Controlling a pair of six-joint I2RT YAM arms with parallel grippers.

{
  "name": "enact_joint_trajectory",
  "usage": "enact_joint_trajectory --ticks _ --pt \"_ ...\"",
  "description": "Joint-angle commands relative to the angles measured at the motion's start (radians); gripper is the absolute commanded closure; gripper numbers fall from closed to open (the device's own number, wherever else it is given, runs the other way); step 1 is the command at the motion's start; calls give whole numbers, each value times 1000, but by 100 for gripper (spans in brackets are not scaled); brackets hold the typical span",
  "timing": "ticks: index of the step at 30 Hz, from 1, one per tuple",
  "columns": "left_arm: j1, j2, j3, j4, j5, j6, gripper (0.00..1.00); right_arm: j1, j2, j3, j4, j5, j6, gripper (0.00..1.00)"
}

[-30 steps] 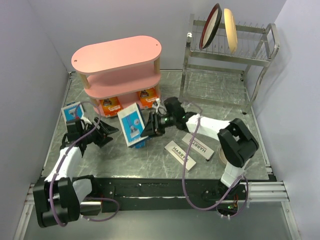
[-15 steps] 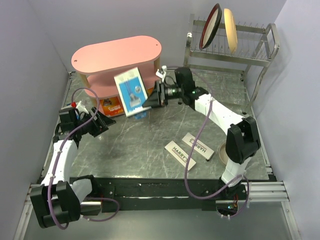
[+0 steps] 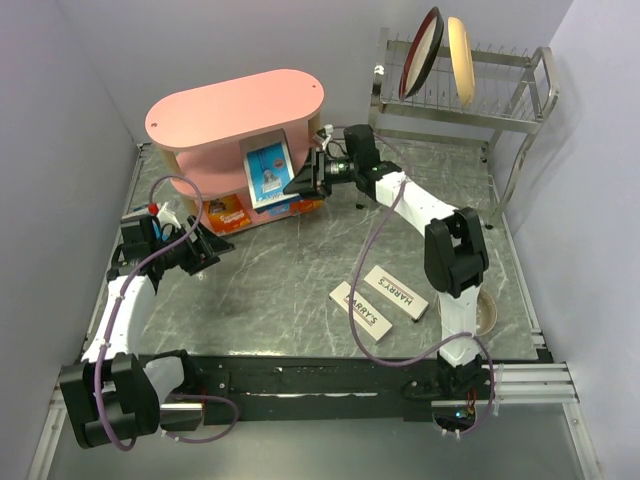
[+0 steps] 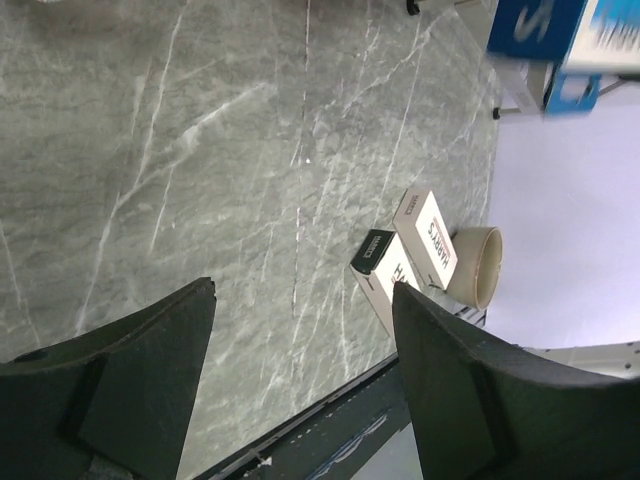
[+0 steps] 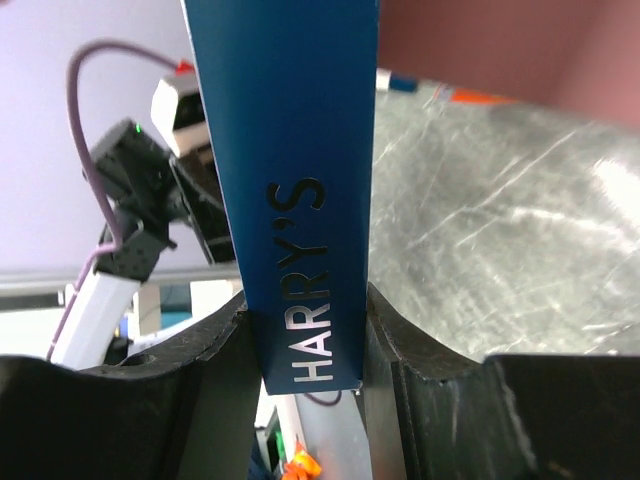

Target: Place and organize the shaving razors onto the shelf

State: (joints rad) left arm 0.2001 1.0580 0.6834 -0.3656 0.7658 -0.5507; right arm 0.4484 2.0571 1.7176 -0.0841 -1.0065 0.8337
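My right gripper (image 3: pixel 303 181) is shut on a blue-and-white razor pack (image 3: pixel 268 171), held upright against the front of the pink shelf (image 3: pixel 235 108) at its middle tier. In the right wrist view the pack's blue HARRY'S edge (image 5: pixel 300 190) sits clamped between the fingers (image 5: pixel 215 400). Two orange packs (image 3: pixel 224 213) (image 3: pixel 302 206) stand on the shelf's bottom tier. Two white HARRY'S boxes (image 3: pixel 360 309) (image 3: pixel 396 291) lie flat on the table; the left wrist view shows them too (image 4: pixel 428 236). My left gripper (image 3: pixel 208 249) hangs open and holds nothing, left of the table's middle.
A steel dish rack (image 3: pixel 520 120) with a dark plate (image 3: pixel 420 55) and a cream plate (image 3: pixel 460 58) stands at the back right. A cream cup (image 4: pixel 476 265) sits beside the white boxes near the right arm's base. Purple walls close in both sides.
The right arm has lifted the blue-and-white pack off the table's middle and carried it back to the shelf front. The left arm has risen a little, still open.
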Motion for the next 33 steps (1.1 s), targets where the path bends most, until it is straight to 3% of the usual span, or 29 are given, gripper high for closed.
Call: enact_joint_trajectory --ticks 1,4,7,9,14,29,33 --pt "4 8 19 11 39 41 24 -27 12 131 75 3 7 73" --pt "5 11 15 1 49 55 23 -45 49 181 52 17 -10 70" --pt "4 16 2 11 75 54 23 -59 77 224 26 42 -15 61" --pt "4 17 -10 33 99 46 23 -66 97 250 6 83 -18 49" --pt "5 28 -10 43 104 35 23 -82 123 298 -51 144 -38 36" --pt "4 14 -38 119 106 -25 23 -94 -9 162 -138 230 -94 29" --pt "4 10 -38 96 98 -6 22 -94 -15 120 -118 235 -58 32"
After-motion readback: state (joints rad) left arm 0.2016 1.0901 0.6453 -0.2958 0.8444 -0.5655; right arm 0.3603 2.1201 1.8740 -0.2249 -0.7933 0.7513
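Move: The blue razor box already in the right hand's grip is bound for the right end of the pink shelf's middle board, about 9 cm ahead and 2 cm left of the hand, roughly level with it. On the board below, one orange razor box stands some 6 cm ahead, straight in line and about 12 cm lower; the other is about 2 cm ahead, 15 cm left and as low. From the left hand, that spot lies roughly 21 cm ahead, 14 cm right and 7 cm up. The blue razor box is carried forward into the shelf's middle level by the right hand, about 8 cm out, rising some 2 cm on the way and drifting right. Partway in, the fingers open and let go of it; the hand then sinks about 3 cm and eases right, away from the box, having turned some 15 degrees clockwise. ##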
